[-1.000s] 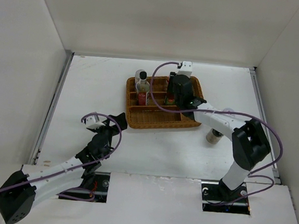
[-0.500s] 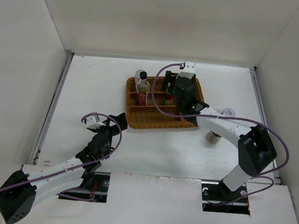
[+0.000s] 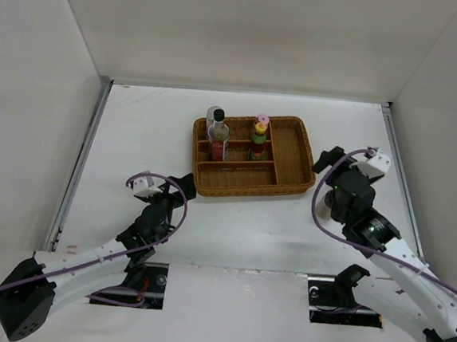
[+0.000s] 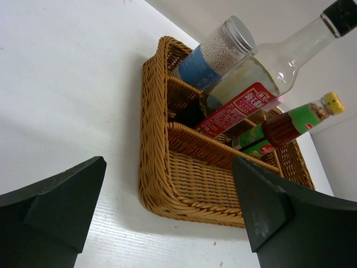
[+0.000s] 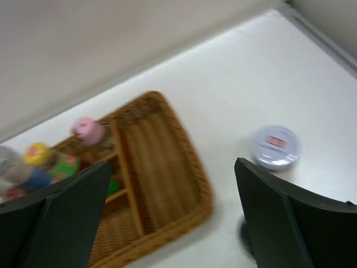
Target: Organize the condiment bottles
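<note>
The brown wicker tray (image 3: 290,156) holds a silver-lidded jar (image 3: 215,114), the tall clear bottle (image 3: 218,136) with black cap and red label, the yellow-capped red-green bottle (image 3: 258,142) and a pink-capped bottle (image 3: 261,119). My left gripper (image 3: 168,186) is open and empty, just off the tray's near left corner (image 4: 184,184). The left wrist view shows the jar (image 4: 223,47), the tall bottle (image 4: 262,72) and the yellow-capped bottle (image 4: 290,123). My right gripper (image 3: 337,163) is open and empty, right of the tray. A second silver-lidded jar (image 5: 274,146) stands on the table by it.
The tray's right compartment (image 5: 162,151) and near compartment hold nothing. A dark blurred shape (image 5: 245,237) lies under my right gripper. White walls enclose the table on three sides.
My right arm has pulled back from above the tray's middle to the right of the tray. The yellow-capped bottle stands uncovered in the tray. The left arm has not moved.
</note>
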Tool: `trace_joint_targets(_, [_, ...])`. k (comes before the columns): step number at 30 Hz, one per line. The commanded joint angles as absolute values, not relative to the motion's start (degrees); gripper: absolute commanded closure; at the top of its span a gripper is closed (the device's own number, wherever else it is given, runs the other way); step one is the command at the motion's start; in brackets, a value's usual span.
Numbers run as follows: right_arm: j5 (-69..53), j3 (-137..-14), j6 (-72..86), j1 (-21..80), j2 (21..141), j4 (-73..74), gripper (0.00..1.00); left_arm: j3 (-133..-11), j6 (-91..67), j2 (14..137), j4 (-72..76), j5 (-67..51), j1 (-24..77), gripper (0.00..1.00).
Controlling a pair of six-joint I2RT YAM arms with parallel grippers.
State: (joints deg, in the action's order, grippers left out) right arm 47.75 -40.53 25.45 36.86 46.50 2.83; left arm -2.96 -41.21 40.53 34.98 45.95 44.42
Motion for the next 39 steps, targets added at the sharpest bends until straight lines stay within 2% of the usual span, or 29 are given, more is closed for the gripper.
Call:
trace_joint_targets(1, [51.52, -38.68, 36.98, 33.54, 45.26, 24.13, 0.0, -2.2, -41.66, 41.13, 37.88, 45.88, 44.78, 0.0])
trace_joint_targets(4, [46.95, -37.1, 39.37, 31.6, 47.19, 28.29, 0.0, -2.02, -41.57, 39.47, 37.44, 45.53, 44.51, 0.0])
trace_joint_targets(13, [44.65, -33.67, 41.84, 30.72, 49.3, 28.83, 0.0, -2.2, -41.66, 40.08, 37.71, 45.44, 44.69, 0.0])
trace_joint_targets(17, [41.76, -33.22, 40.96, 28.0, 51.94, 25.68, 0.06, -2.28, -41.75, 41.48, 37.88, 45.44, 44.6, 0.0])
trace_joint_targets(21, [39.64, -32.35, 38.32, 25.71, 54.49, 19.87, 0.18, -2.29, -41.75, 40.78, 37.88, 45.44, 44.6, 0.0])
trace_joint_targets(25, [38.75, -32.6, 34.55, 23.51, 53.8, 15.91, 0.45, -2.29, -41.75, 41.22, 37.88, 45.44, 44.6, 0.0])
trace_joint_targets(27, [41.03, -34.18, 33.4, 25.08, 50.12, 16.52, 0.49, -2.29, -41.66, 40.7, 37.88, 45.44, 44.6, 0.0])
trace_joint_targets(31, [41.49, -40.85, 32.96, 31.58, 47.11, 19.07, 0.51, -2.55, -41.75, 42.88, 37.97, 45.44, 44.51, 0.0])
trace_joint_targets(34, [38.42, -45.86, 33.22, 39.13, 52.19, 14.96, 0.5, -2.55, -41.84, 42.72, 38.67, 45.44, 44.78, 0.0])
trace_joint_targets(39, [33.68, -52.46, 31.3, 50.04, 67.38, -3.13, 0.5, -2.37, -41.75, 43.33, 38.76, 45.44, 44.25, 0.0])
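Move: The black-capped jar stands about 3 cm back and 6 cm to the right of the right hand, some 19 cm below it. The white-capped jar is about 8 cm ahead and 10 cm right of that hand, at similar depth. The wicker tray's middle lies roughly 15 cm ahead and 19 cm left, 22 cm down; the yellow-capped bottle stands right there in it. From the left hand, the black-capped jar is about 50 cm right, nearly level fore and aft, some 6 cm lower. Down first: the open right hand sinks about 16 cm, easing back and right and tipping its fingers some 30 degrees further down, until they close around the upper part of the black-capped jar. Keeping that grip, it lifts and sweeps about 16 cm left towards the tray, edging forward, turning counter-clockwise and partly levelling out. ##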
